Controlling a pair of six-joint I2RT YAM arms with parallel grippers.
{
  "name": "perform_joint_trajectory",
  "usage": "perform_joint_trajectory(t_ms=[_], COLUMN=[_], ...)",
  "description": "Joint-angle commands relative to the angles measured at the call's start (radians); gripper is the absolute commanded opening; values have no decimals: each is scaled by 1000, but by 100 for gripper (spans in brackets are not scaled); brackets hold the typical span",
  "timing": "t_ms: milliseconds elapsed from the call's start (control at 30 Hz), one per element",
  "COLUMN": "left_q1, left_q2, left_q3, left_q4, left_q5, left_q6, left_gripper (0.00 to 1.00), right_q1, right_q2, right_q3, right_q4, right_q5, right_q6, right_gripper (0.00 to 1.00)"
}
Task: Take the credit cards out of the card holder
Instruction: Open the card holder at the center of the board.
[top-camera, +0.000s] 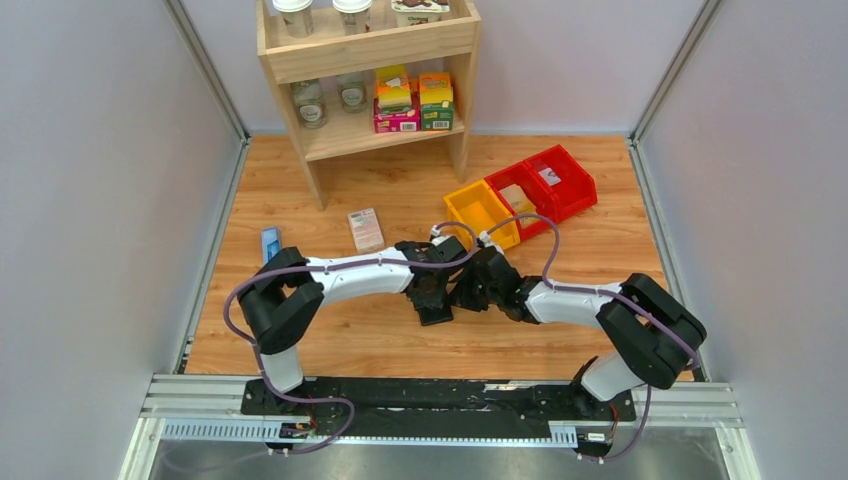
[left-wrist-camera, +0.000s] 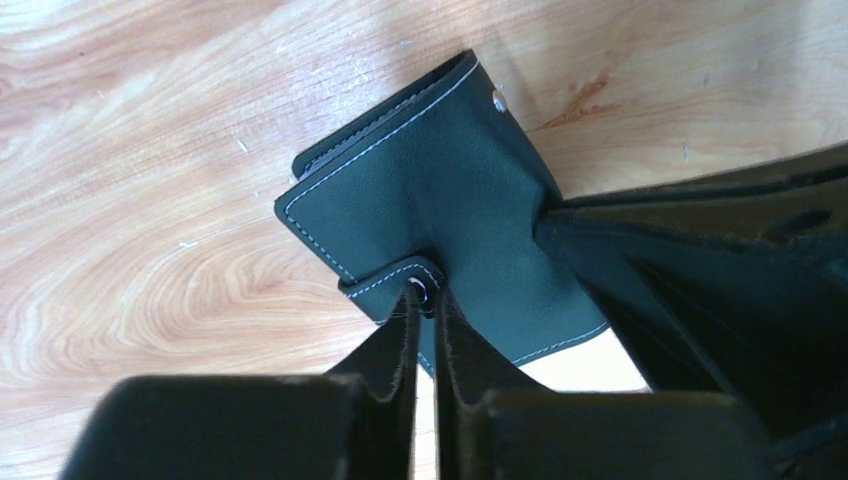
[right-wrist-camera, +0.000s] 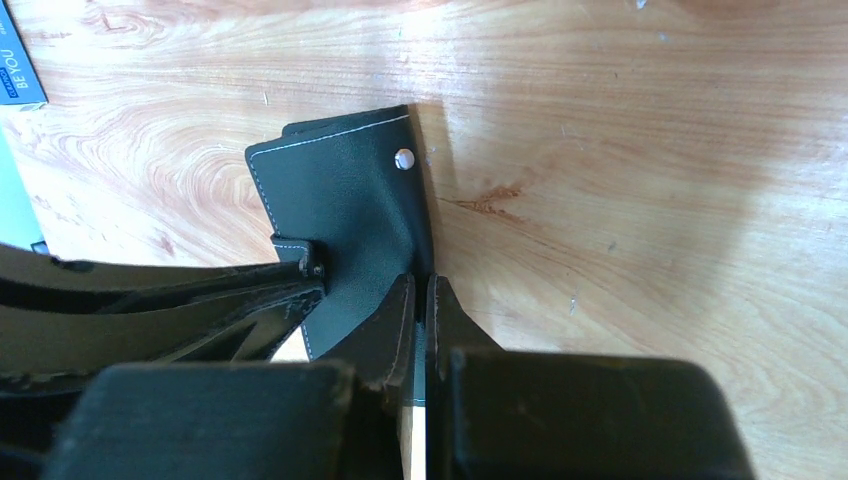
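The black card holder (top-camera: 437, 312) lies folded shut on the wooden table between my two arms, its white stitching and snap stud showing (left-wrist-camera: 440, 180) (right-wrist-camera: 340, 190). My left gripper (left-wrist-camera: 428, 300) pinches the small snap tab (left-wrist-camera: 395, 280) at the holder's near edge, with its fingers almost together. My right gripper (right-wrist-camera: 422, 285) is shut on the holder's side edge, below the snap stud (right-wrist-camera: 404, 158). From above, both grippers (top-camera: 432, 290) (top-camera: 466, 294) meet over the holder. The credit cards are hidden.
A pink-and-white box (top-camera: 366, 229) and a narrow blue box (top-camera: 270, 243) lie behind and to the left. A yellow bin (top-camera: 482, 212) and red bins (top-camera: 545, 185) sit to the back right. A wooden shelf (top-camera: 365, 60) stands at the back.
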Motion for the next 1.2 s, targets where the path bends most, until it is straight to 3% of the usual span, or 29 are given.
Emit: perform_joint_trajectory(t_ms=[0,167,433,500,667,767,900,1167], left_q1=[-15,8,94,106,118,120,120,118], left_q2=[-55,-175,-402,-432,-509,-579,-624,-557], left_q3=[-50,-111,-402,-464,-579,-587,-518,-383], left_q4=[39,89,312,361,473,510,525,660], left_q5=[-51,-83,-14,0,40,37,64,217], left_q6=[12,3,-94,-121,-186,-172,-90,-36], left_gripper=[0,0,0,0,0,0,0,0], right_q1=[7,6,6,6,7,6,6,6], right_q2=[20,21,24,26,-11,-46,-120,-325], right_q3=[-5,7,96,139,224,248,256,232], right_q4=[15,-3,-89,-178,-310,-364,-424,-502], right_q5=[32,37,49,63,66,118,185,366], right_q6=[-25,-57,-171,-209,-294,-320,-337,-369], right_gripper=[0,0,1,10,46,58,66,70])
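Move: The strap with its snap is right between my left fingertips, and the card holder's middle lies some 2 cm to their right, 1 cm ahead and 1 cm lower. The yellow bin is about 18 cm ahead of my left hand and 9 cm right; the white-pink box is 16 cm ahead, 12 cm left. My right fingers already grip the holder's right edge, its middle about 3 cm left and 1 cm ahead of them; the snap is roughly 5 cm left and 1 cm ahead. I finish shutting my left fingers on the strap and pull it about 7 cm left in a low arc, then swing back right and up to 10 cm above the start, tilting the fingertips some 35 degrees to the right and keeping hold. My right hand pins the edge at first, then opens, lets go and withdraws up and right. ##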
